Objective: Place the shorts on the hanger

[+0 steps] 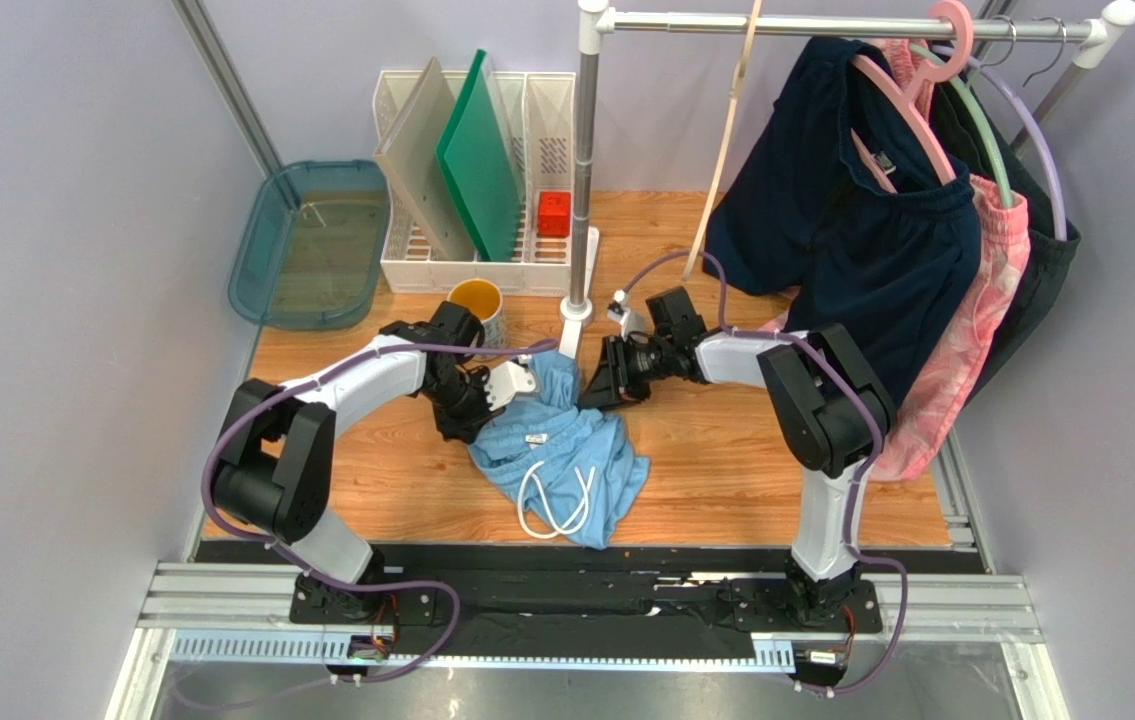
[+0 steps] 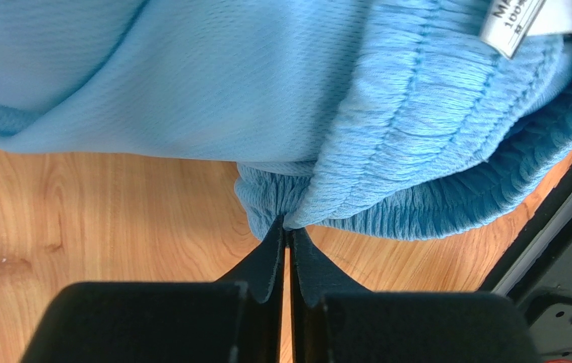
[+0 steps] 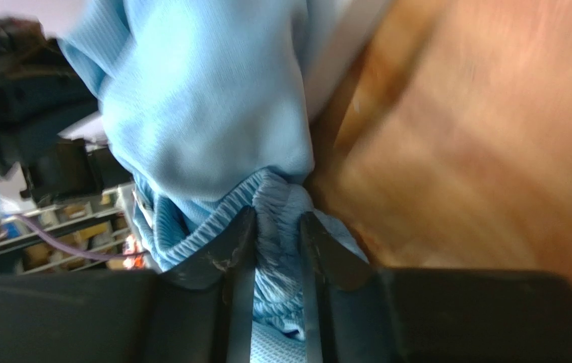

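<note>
The light blue shorts (image 1: 566,458) lie bunched on the wooden table between the two arms, their white drawstring looped toward the near edge. My left gripper (image 1: 503,384) is shut on the gathered waistband at the pile's left top; the left wrist view shows the fingertips (image 2: 275,242) pinching a fold of the shorts (image 2: 266,76). My right gripper (image 1: 599,383) holds the waistband at the right top, with a thick bunch of the shorts (image 3: 205,98) filling the gap between its fingers (image 3: 239,242). The thin beige hanger (image 1: 728,135) hangs edge-on from the rail, behind the right gripper.
A white rack (image 1: 411,273) with a green board (image 1: 476,150) and a red block (image 1: 554,212) stands at the back. A teal tray (image 1: 310,240) and a yellow cup (image 1: 476,305) sit left. The rail post (image 1: 584,165) stands just behind the grippers. Navy (image 1: 844,225) and pink (image 1: 964,345) garments hang right.
</note>
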Robot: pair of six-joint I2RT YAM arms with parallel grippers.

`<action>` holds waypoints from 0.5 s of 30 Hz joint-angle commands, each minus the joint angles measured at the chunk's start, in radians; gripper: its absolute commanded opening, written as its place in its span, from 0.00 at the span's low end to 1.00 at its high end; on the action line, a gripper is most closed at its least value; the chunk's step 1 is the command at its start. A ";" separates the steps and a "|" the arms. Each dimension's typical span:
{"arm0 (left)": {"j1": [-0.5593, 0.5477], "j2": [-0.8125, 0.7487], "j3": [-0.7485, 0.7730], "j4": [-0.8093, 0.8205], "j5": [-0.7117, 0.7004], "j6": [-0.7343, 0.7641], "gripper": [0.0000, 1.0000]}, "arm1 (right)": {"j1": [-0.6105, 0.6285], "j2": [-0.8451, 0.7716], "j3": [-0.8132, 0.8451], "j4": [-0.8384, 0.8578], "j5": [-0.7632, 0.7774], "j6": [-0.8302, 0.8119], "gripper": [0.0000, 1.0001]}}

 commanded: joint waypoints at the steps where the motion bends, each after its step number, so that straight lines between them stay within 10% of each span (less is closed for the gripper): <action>1: 0.008 0.002 0.069 -0.005 0.031 -0.052 0.00 | -0.027 -0.141 -0.120 0.037 -0.091 0.048 0.16; 4: 0.008 0.022 0.118 -0.009 0.053 -0.099 0.00 | -0.064 -0.273 -0.171 -0.018 -0.082 0.030 0.00; 15: -0.019 -0.066 0.319 -0.137 0.107 -0.307 0.00 | -0.193 -0.753 -0.233 -0.342 0.027 -0.075 0.00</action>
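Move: The right hand's half-closed fingers already straddle a gathered fold of the shorts' waistband, right at the finger point; the white rack foot's post base stands about 12 cm ahead and 2 cm left of this hand. The left hand already pinches the waistband's left corner. The tag lies roughly 9 cm to its right and about level with it, 1 cm back, while the mug stands some 14 cm ahead and 1 cm right, its middle slightly above the fingertips. The right fingers pinch fully shut on the waistband fold as that hand draws back about 4 cm and slightly right, then it lifts the fold some 12 cm while carrying it right, away from the left hand, fingertips tilting up a little. The left hand keeps its pinch and follows more slowly upward, forward and right, turning about 10 degrees counter-clockwise. ##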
